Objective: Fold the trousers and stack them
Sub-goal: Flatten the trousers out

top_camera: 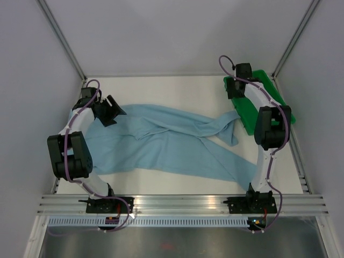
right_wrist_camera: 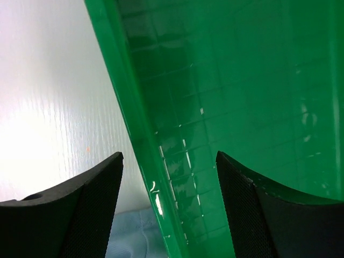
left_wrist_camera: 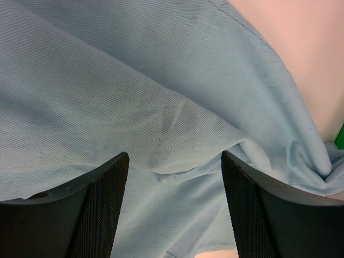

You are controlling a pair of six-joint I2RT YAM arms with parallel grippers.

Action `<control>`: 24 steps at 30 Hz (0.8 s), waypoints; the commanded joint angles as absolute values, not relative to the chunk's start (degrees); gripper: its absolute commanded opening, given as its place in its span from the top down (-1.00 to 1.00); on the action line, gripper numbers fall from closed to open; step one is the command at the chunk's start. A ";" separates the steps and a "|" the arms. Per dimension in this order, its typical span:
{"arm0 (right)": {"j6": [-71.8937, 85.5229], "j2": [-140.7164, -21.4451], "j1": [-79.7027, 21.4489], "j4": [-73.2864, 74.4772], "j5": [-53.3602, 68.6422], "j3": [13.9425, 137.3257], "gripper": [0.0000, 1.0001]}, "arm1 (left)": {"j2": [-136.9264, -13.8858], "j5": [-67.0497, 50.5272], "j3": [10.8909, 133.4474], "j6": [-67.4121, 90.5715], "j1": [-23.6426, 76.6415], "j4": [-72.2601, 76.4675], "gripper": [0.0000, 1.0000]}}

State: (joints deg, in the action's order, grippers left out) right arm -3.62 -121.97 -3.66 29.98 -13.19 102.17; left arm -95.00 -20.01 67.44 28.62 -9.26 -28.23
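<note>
The light blue trousers (top_camera: 166,142) lie spread out and rumpled across the table, waist end at the left, legs running right toward the green tray. My left gripper (top_camera: 113,112) hovers over their upper left part. In the left wrist view it (left_wrist_camera: 174,156) is open, with creased blue cloth (left_wrist_camera: 161,107) below and nothing between its fingers. My right gripper (top_camera: 235,88) is at the tray's left edge. In the right wrist view it (right_wrist_camera: 169,156) is open, straddling the tray's rim from above. A bit of the trousers (right_wrist_camera: 134,236) shows beside that rim.
The green plastic tray (top_camera: 243,110) sits at the back right; its gridded floor (right_wrist_camera: 242,97) shows nothing inside. Bare white table (right_wrist_camera: 54,107) lies left of it. Grey walls close in on three sides and an aluminium rail (top_camera: 177,203) runs along the near edge.
</note>
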 commanded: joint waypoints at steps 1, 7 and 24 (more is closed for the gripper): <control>-6.25 -121.65 -3.34 29.19 -2.47 99.41 -0.55 | -92.46 -21.62 67.32 26.72 -9.32 -28.30 -0.51; -6.06 -123.30 -3.34 29.08 -0.88 99.84 -0.41 | -92.99 -21.71 67.94 26.81 -9.32 -28.74 -0.51; -41.09 -119.55 -6.76 31.56 17.30 92.92 1.00 | -93.95 -22.41 68.73 25.75 -9.32 -29.44 -0.51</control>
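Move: The green tray's left rim lies just under the right hand's open fingers, about 2 cm to its left, 1 cm back and 4 cm below. The tray's middle is some 10 cm to that hand's right and level with it; the trousers' nearest end lies roughly 11 cm back, 6 cm left and 9 cm down. From the left hand, open above the trousers, the rim is about 12 cm ahead and 56 cm to the right, some 5 cm lower. Down and left onto the green tray: the right hand sinks about 3.5 cm while its open fingers shut fully on the left rim, pinching it. Keeping that pinch, it drags the rim about 3.5 cm farther left at the same height, easing back slightly at the end, with the wrist turning counter-clockwise, some 30 degrees in all. ##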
